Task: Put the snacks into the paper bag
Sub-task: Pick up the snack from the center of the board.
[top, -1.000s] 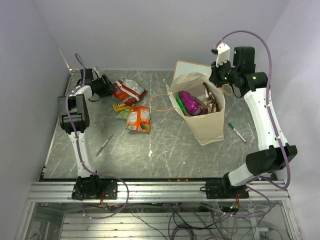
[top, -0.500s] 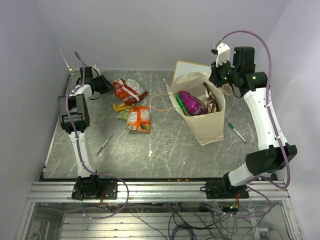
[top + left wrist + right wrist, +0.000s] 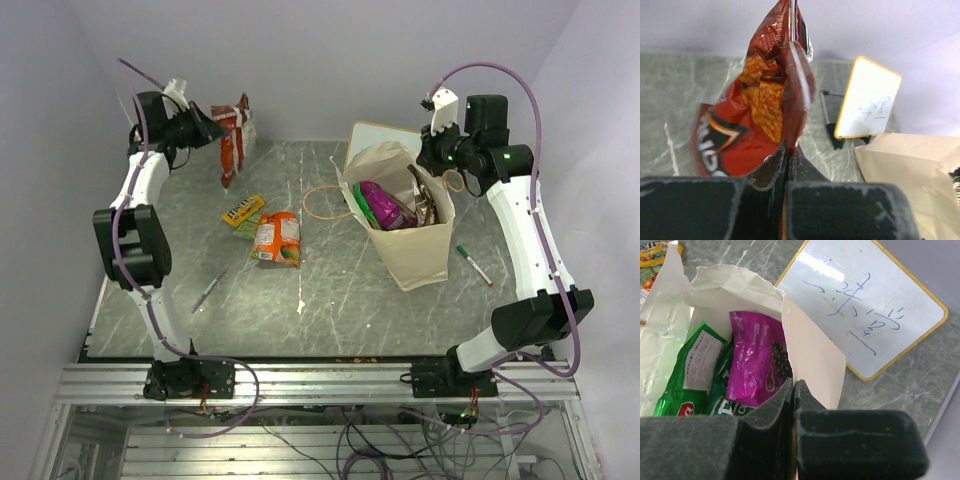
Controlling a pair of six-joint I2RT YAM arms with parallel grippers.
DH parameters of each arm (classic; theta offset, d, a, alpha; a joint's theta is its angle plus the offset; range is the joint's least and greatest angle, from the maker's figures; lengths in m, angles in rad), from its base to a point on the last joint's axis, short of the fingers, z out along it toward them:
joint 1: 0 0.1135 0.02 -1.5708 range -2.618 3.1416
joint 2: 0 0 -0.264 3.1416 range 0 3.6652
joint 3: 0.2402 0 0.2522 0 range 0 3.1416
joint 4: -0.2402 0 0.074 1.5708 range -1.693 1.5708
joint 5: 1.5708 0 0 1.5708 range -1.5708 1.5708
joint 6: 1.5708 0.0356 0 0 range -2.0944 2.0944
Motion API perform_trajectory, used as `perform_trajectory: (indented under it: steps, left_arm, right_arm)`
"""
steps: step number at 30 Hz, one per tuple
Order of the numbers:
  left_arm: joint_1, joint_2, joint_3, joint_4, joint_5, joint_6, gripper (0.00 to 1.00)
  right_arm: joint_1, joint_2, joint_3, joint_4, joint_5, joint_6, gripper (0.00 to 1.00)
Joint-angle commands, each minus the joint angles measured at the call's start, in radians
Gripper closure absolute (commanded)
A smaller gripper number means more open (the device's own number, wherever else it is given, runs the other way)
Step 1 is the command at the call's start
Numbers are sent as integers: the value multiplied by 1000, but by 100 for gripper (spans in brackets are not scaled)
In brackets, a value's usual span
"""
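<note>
My left gripper (image 3: 207, 126) (image 3: 789, 150) is shut on the edge of a red snack packet (image 3: 236, 135) (image 3: 752, 120), which hangs in the air above the table's back left. The cream paper bag (image 3: 412, 250) (image 3: 812, 355) stands right of centre. My right gripper (image 3: 433, 152) (image 3: 793, 385) is shut on its back rim. Inside it lie a purple packet (image 3: 381, 205) (image 3: 756, 365), a green packet (image 3: 690, 370) and a brown one (image 3: 426, 205). An orange packet (image 3: 277, 238) and a yellow packet (image 3: 243, 209) lie on the table left of the bag.
A framed whiteboard (image 3: 368, 134) (image 3: 867, 100) (image 3: 865, 305) leans behind the bag. One pen (image 3: 209, 291) lies front left, another pen (image 3: 474, 265) right of the bag. A cord handle (image 3: 319, 205) loops onto the table beside the bag. Walls close in at back and sides.
My left gripper closed on the red packet and lifted it off the table, up and toward the back. The right arm and the bag have stayed put.
</note>
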Motion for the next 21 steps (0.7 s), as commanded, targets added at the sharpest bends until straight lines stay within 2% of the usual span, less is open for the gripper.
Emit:
perform_trajectory:
  steps: [1, 12, 21]
  left_arm:
    - [-22, -132, 0, 44, 67, -5, 93]
    - [-113, -366, 41, -107, 12, 104, 93]
    - [-327, -477, 137, -134, -114, 60, 93]
  right_arm:
    - [-2, -20, -6, -10, -43, 7, 100]
    - [-2, -13, 27, 3, -76, 47, 100]
    - [-2, -7, 13, 28, -47, 71, 100]
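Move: Off to the left hand's right, the paper bag's open mouth is some 36 cm over, about 20 cm nearer the base and roughly 5 cm above; the left hand already holds the red snack. On the table some 21 cm below that hand lie the yellow snack, about 10 cm back and 4 cm right, and the orange one, 20 cm back and 13 cm right. From the right hand, the mouth's middle is about 9 cm left, 5 cm back and slightly below. Lifting the red snack, still pinched by its upper part, the left hand climbs steeply at first, then swings increasingly back and right towards the paper bag: some 20 cm up and about 12 cm each way back and right. Its fingers stay shut, tip up by roughly 20 degrees and turn somewhat clockwise. The right hand, nearly in place, keeps pinching the bag's rim. ##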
